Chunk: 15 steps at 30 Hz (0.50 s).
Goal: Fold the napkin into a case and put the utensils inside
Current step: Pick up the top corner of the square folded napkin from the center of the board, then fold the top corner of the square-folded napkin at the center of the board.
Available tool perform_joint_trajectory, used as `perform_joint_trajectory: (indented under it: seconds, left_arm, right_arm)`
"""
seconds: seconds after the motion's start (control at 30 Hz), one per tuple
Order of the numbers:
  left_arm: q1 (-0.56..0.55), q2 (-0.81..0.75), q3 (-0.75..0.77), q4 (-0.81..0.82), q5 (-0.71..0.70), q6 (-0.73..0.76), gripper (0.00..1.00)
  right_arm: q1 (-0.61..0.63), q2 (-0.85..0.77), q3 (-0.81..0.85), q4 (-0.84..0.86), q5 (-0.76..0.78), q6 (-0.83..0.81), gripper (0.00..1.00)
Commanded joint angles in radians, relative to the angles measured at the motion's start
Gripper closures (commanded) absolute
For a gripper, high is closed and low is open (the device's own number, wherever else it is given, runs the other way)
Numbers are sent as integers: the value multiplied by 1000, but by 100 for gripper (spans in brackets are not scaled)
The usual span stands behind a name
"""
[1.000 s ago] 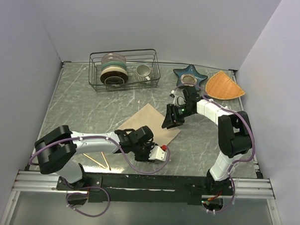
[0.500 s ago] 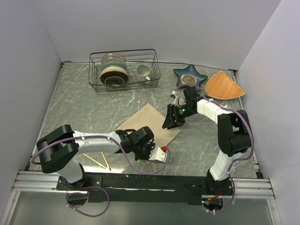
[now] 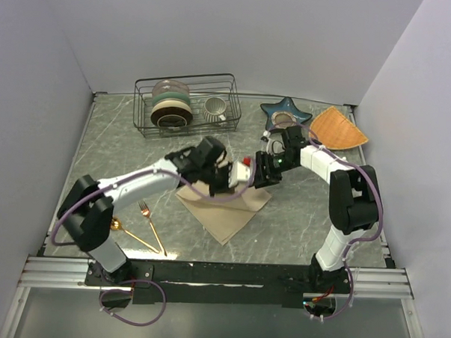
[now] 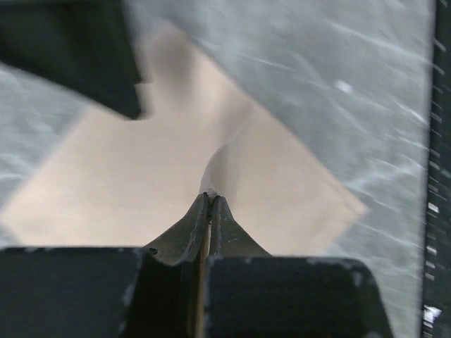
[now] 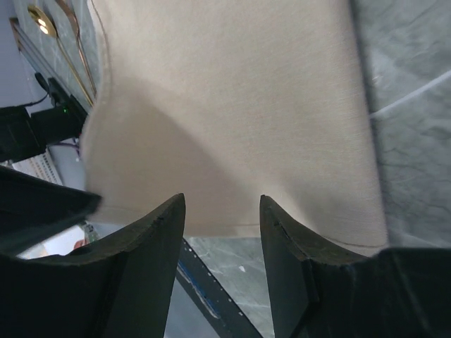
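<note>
The beige napkin (image 3: 225, 212) lies mid-table, its near corner pointing at the arms. My left gripper (image 3: 226, 178) hangs over its far part, shut on a raised pinch of the cloth (image 4: 215, 165), with the rest of the napkin (image 4: 127, 190) spread flat below. My right gripper (image 3: 261, 174) stands just right of the left one, open, its jaws astride the napkin's edge (image 5: 232, 105) with nothing clamped. The gold fork (image 3: 151, 223) and gold spoon (image 3: 124, 230) lie near the left arm's base; both utensils show at the right wrist view's top left, the spoon (image 5: 41, 21) leftmost.
A wire rack (image 3: 186, 79) with stacked bowls and a cup (image 3: 215, 109) stands at the back. A blue star-shaped dish (image 3: 285, 113) and an orange woven mat (image 3: 336, 129) sit at the back right. The right gripper's dark body (image 4: 70, 56) fills the left wrist view's upper left.
The left gripper has closed on the cloth and swung from the napkin's near part to its far part, lifting a pinch. The fork and spoon are now uncovered. The right gripper barely shifted.
</note>
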<state>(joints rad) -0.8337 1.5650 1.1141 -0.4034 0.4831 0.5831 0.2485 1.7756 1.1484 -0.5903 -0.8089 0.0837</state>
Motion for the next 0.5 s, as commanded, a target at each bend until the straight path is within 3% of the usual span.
perform_joint_trajectory:
  seconds: [0.0,0.2,0.47]
  left_arm:
    - [112,114,194,-87,104,34,98]
    - [240,305,375,-130,167,37,93]
    - [307,400,449,-87,160,29,91]
  right_arm:
    - [-38,10,66,-8,11,-24,46]
    - [-58,2,79,-9,22,-39,45]
    - [-58,18,57,7,36,-47,45]
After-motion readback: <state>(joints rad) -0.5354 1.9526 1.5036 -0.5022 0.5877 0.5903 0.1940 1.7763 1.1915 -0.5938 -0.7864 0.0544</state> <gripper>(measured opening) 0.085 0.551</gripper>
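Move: My left hand already holds the lifted top-layer corner of the napkin, over its middle. The napkin's far corner lies about 16 cm straight ahead and 9 cm below. The right-hand corner is some 4 cm ahead and 14 cm to the right, the left-hand corner about 3 cm ahead and 15 cm to the left. From my right hand the far corner is roughly 9 cm ahead, 13 cm left and 5 cm down. I keep the cloth pinched in my left fingertips and sweep it forward about 15 cm towards the napkin's far corner, rising slightly at first, then sinking and drifting left as I slow, while the wrist turns some 15 degrees counter-clockwise. My right hand, fingers still open, eases about 3 cm forward and to its right. ##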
